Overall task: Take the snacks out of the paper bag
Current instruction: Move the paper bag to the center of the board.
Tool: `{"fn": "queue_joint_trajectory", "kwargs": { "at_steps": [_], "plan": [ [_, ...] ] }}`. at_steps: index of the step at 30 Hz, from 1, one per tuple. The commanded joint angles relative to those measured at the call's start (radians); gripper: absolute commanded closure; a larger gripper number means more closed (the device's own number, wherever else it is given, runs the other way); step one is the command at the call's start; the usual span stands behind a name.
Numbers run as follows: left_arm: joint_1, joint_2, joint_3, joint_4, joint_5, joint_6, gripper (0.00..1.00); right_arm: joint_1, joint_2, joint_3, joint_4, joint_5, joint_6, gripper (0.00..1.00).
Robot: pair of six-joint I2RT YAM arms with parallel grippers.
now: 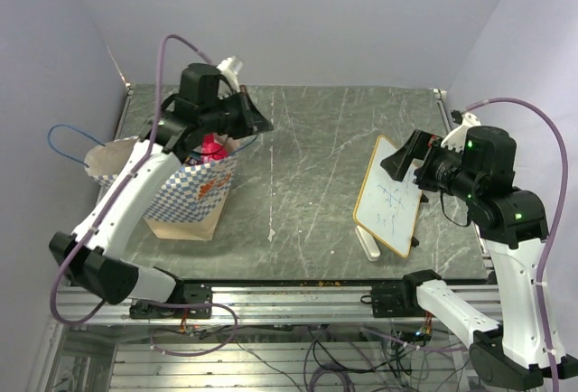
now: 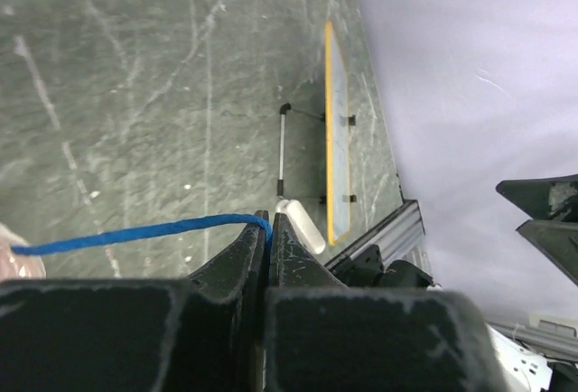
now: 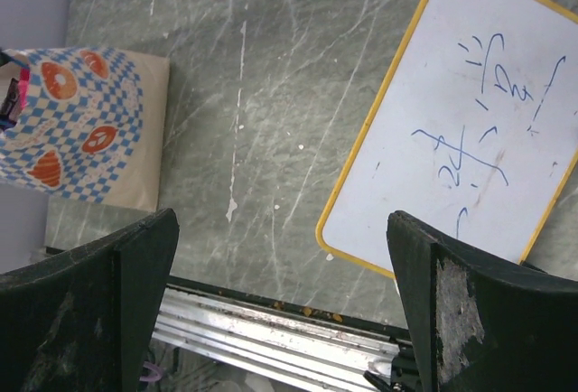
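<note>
The paper bag, blue-and-white checkered with orange motifs, stands open at the table's left and also shows in the right wrist view. A red-pink snack packet pokes up inside its mouth; other snacks are hidden. My left gripper hovers just right of the bag's top, shut on the bag's blue string handle, which runs into the closed fingertips of the left gripper. The second handle loops out to the left. My right gripper hangs open over the table's right, holding nothing.
A yellow-framed whiteboard with blue scribbles stands propped at the right. A white block, like a board eraser, lies by its near corner. The metal rail runs along the table's front edge.
</note>
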Motion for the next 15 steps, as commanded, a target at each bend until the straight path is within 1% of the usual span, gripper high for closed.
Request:
{"fn": "queue_joint_trajectory", "kwargs": {
  "at_steps": [1,6,12,15],
  "plan": [
    [-0.108,0.058,0.1,0.231,0.022,-0.081,0.93,-0.001,-0.008,-0.02,0.004,-0.034,0.018,0.0],
    [-0.174,0.186,0.182,0.279,0.016,-0.097,0.93,-0.001,0.018,-0.014,0.019,-0.069,0.026,0.0],
    [-0.188,0.333,0.338,0.32,0.044,-0.13,0.93,-0.001,0.05,-0.024,0.063,-0.131,0.051,0.0],
    [-0.189,0.379,0.422,0.296,0.043,-0.123,0.93,-0.001,0.065,-0.042,0.098,-0.181,0.066,0.0]
  ]
}}
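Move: The table centre, where the bag is being taken, lies some 6 cm right of the left hand, about level with it in reach and roughly 30 cm below. The held bag's middle is some 24 cm left, 9 cm back and 18 cm lower; the whiteboard's is about 33 cm right, 6 cm back and 27 cm lower. From the right hand, the table centre lies about 24 cm left, 12 cm ahead and 30 cm below. Its shut fingers still pinching the blue handle, the left hand pulls the paper bag to the right towards the table centre, some 11 cm at nearly constant height, quick at first, then slowing and curving forward by about 4 cm. The right hand, empty and wide open, drifts about 2 cm left over the whiteboard. ##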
